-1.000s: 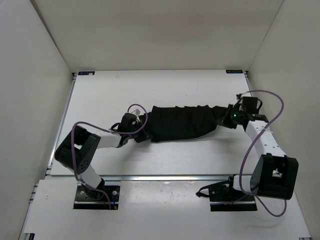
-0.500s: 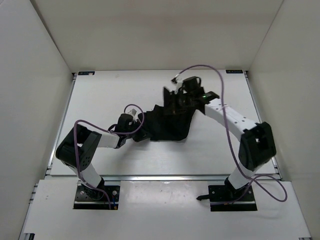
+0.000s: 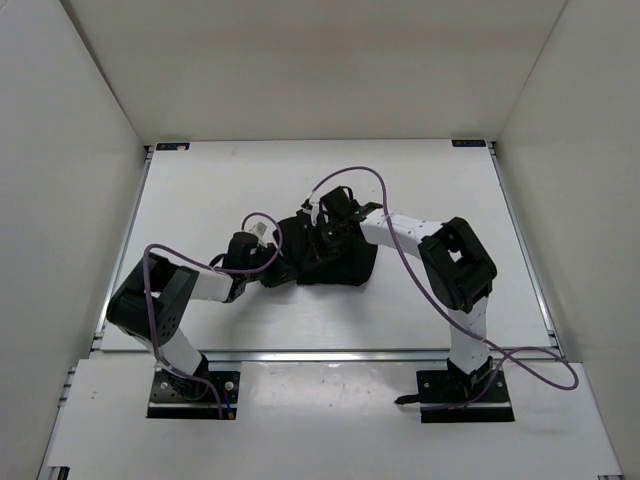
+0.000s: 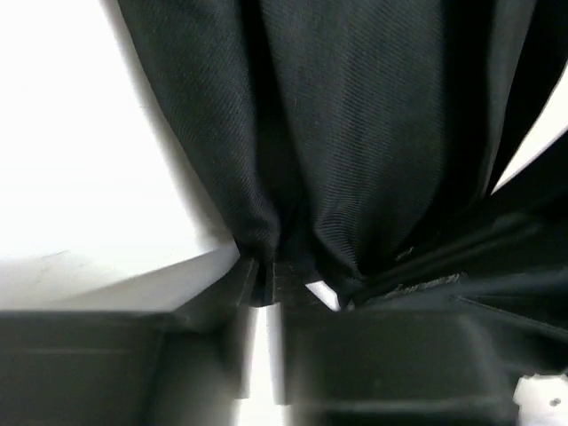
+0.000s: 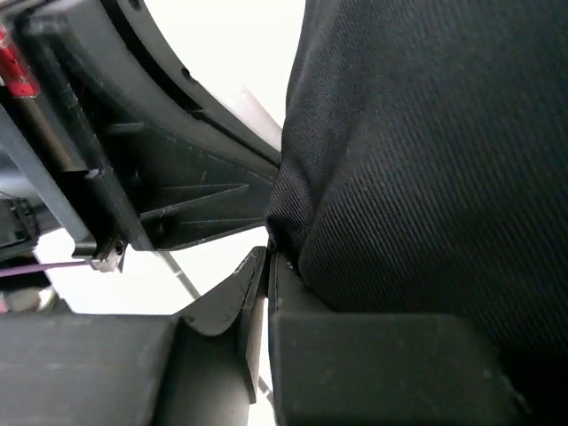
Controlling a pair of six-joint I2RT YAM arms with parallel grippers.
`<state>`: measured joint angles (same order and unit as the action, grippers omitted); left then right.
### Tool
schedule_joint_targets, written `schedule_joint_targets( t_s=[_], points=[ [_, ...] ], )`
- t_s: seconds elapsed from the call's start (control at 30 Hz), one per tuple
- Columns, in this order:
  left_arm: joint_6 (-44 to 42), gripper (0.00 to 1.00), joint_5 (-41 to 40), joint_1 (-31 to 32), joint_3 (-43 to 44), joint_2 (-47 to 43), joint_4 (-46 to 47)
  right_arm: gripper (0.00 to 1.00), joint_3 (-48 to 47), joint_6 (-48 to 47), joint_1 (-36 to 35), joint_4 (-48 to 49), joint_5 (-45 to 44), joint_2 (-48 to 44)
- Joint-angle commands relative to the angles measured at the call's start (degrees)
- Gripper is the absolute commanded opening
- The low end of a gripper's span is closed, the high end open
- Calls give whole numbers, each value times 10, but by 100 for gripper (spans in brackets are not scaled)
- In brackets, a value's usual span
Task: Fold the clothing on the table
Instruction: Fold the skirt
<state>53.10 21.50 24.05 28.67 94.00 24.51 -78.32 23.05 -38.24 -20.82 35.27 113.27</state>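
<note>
The black clothing (image 3: 338, 258) lies bunched in a short doubled heap near the middle of the white table (image 3: 200, 190). My left gripper (image 3: 276, 266) is at the heap's left end. In the left wrist view its jaws (image 4: 266, 282) stand a narrow slit apart with a fold of the clothing (image 4: 355, 133) pinched at their tips. My right gripper (image 3: 318, 232) is over the heap's upper left, reached across from the right. In the right wrist view it (image 5: 269, 259) is shut on an edge of the ribbed clothing (image 5: 426, 160).
Purple cables (image 3: 352, 178) loop above both arms. The two grippers are close together; a black ribbed housing (image 5: 177, 195) fills the left of the right wrist view. Metal rails (image 3: 300, 353) edge the table, and white enclosure walls (image 3: 70, 150) stand around it.
My right gripper has swept left across the table carrying the clothing's right end over onto the left end, so the long strip is now a short doubled heap. My left gripper stayed put.
</note>
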Motion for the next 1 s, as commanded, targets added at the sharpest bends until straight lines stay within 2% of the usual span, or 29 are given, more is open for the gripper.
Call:
schedule_joint_targets(
  t_s=[0.0,0.03,0.07,0.1,0.17,0.2,0.27,0.37,0.43,0.53,0.67,0.8,0.97],
  points=[
    [9,38,22,-16,-19,-35,1,2,-66,-16,-4,-34,44,15],
    [10,47,30,-25,-21,-46,1,7,-70,-31,-8,-41,34,13],
    [9,51,35,-29,-26,-56,-7,21,-76,-33,-9,-46,32,8],
    [13,56,37,-31,-26,-73,-15,27,-80,-42,-12,-48,28,-14],
    [11,66,39,-44,-23,-98,-34,36,-74,-56,-15,-30,17,-76],
    [9,69,38,-43,-20,-118,-50,41,-61,-54,-17,-10,13,-100],
    [9,71,40,-52,-26,-151,-68,46,-24,-46,-7,41,4,-194],
    [16,83,57,-69,-42,-210,-87,53,69,-7,32,132,-10,-331],
    [10,98,72,-86,-65,-274,-119,56,131,9,81,148,-34,-403],
    [-8,99,106,-128,-84,-364,-168,58,187,1,168,126,-49,-504],
    [-74,98,117,-161,-54,-455,-266,57,255,-9,300,90,2,-586],
    [-112,98,96,-140,-23,-483,-326,58,294,-36,292,55,-41,-602],
    [-133,99,87,-117,-12,-507,-346,59,309,-30,276,73,-25,-548]
  ],
)
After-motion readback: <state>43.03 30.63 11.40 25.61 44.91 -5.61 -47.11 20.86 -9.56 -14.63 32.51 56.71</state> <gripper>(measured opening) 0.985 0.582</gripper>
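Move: Both my hands are at the near-left part of the folded skirt. Its middle lies about 8 cm ahead and 9 cm right of my left hand, at nearly the same height; my right gripper is some 4 cm right of that hand. From my right hand the middle is roughly 6 cm ahead, 5 cm right and 4 cm lower, and the skirt's right edge some 6 cm ahead and 16 cm right. I let go of the skirt with both hands. My right fingers open to over half while I lift that hand steeply, sweep it over the skirt about 20 cm to the right, then sink partway, fingers tilted up and turned clockwise some 30 degrees. My left fingers open wide and I raise that hand about 15 cm, easing left and slightly back, tipping up. ##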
